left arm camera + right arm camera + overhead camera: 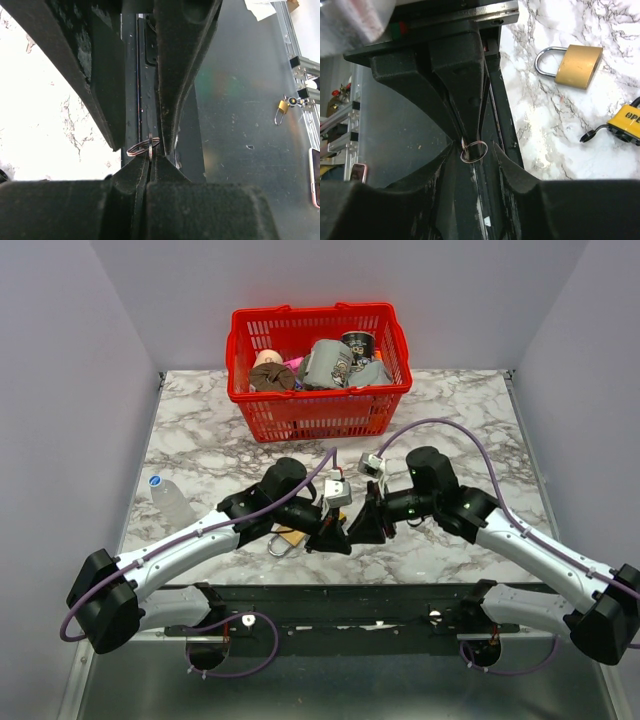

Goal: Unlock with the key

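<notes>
My left gripper (150, 161) is shut on the key (149, 149), a thin grey metal sliver sticking out of its tips, with a wire key ring (143, 146) hanging from it. My right gripper (474, 146) faces it tip to tip, open, its two fingers on either side of the key ring (474, 150) without touching it. In the top view both grippers (335, 538) (362, 525) meet above the table's near edge. The yellow-and-black padlock (626, 124) and a brass padlock (577, 65) lie on the marble beside them.
A red basket (320, 370) full of objects stands at the back of the marble table (460, 420). A clear plastic bottle (165, 500) lies at the left edge. The brass padlock (288, 537) is partly under my left arm. Below the table edge lies a black beam and then a dark panel of the stand.
</notes>
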### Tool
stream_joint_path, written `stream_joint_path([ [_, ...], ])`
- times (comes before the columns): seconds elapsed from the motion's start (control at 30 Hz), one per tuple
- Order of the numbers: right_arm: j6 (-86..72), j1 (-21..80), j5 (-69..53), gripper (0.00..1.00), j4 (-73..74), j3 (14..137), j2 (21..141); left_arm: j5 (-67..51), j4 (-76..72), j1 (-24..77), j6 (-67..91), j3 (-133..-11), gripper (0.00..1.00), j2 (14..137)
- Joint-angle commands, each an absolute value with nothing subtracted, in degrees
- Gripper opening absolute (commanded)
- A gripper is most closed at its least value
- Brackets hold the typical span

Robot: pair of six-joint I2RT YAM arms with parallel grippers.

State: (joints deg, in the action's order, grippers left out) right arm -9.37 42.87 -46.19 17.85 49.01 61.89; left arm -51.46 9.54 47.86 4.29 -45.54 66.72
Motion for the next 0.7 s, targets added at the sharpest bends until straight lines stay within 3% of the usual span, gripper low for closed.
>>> stream_joint_path([
  [0.0, -10.5, 43.9, -47.6, 0.35, 14.7, 48.0, 62.8, -53.3, 9.1, 48.1, 3.8, -47.2, 0.0, 67.1],
  [0.1, -10.7, 44.6, -47.3, 0.26, 14.2, 47.9, 63.7, -52.8, 9.1, 48.2, 3.8, -47.2, 0.0, 66.7],
  [0.2, -11.2, 44.7, -46.7, 0.11, 13.1, 46.9, 63.6, -52.6, 9.1, 48.1, 3.8, -47.0, 0.0, 66.4],
  [0.23, -11.8, 44.7, -46.4, 0.02, 12.7, 46.1, 63.5, -52.4, 9.1, 48.1, 3.8, -47.0, 0.0, 66.4],
  [0.37, -14.3, 44.7, -41.8, 0.01, 10.7, 44.1, 63.2, -49.2, 8.8, 48.0, 4.1, -46.9, 0.02, 65.4],
  [0.57, -19.3, 44.7, -35.0, 0.01, 4.4, 41.7, 63.8, -40.0, 6.9, 47.1, 6.8, -45.9, 0.53, 61.7],
  [0.6, -19.7, 44.7, -32.7, 0.01, 4.0, 41.7, 63.8, -39.0, 6.2, 47.1, 6.9, -45.6, 0.69, 60.9],
  [0.67, -20.6, 44.6, -29.8, 0.01, 4.0, 41.7, 63.0, -36.5, 5.5, 46.9, 7.1, -44.7, 0.82, 58.9],
])
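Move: The key, its ring showing, is already held in the left fingertips, about 1 cm to the left of the right hand's point and so right between the right hand's open fingers. It lies some 1 cm to the right of the left hand's point. From the right hand, the yellow padlock lies roughly 14 cm ahead, 3 cm left and 16 cm down on the table; the brass padlock is about 11 cm ahead, 13 cm left and equally far down. The right fingers pinch the key shut between them while both hands ease down about 1 cm; only then do the left fingers open wide and let go. The right hand carries the key off forward and down, ending about 3 cm lower and 2 cm farther out, turning some 10 degrees clockwise. The left hand finishes about 2 cm forward, turned about as much counter-clockwise. ##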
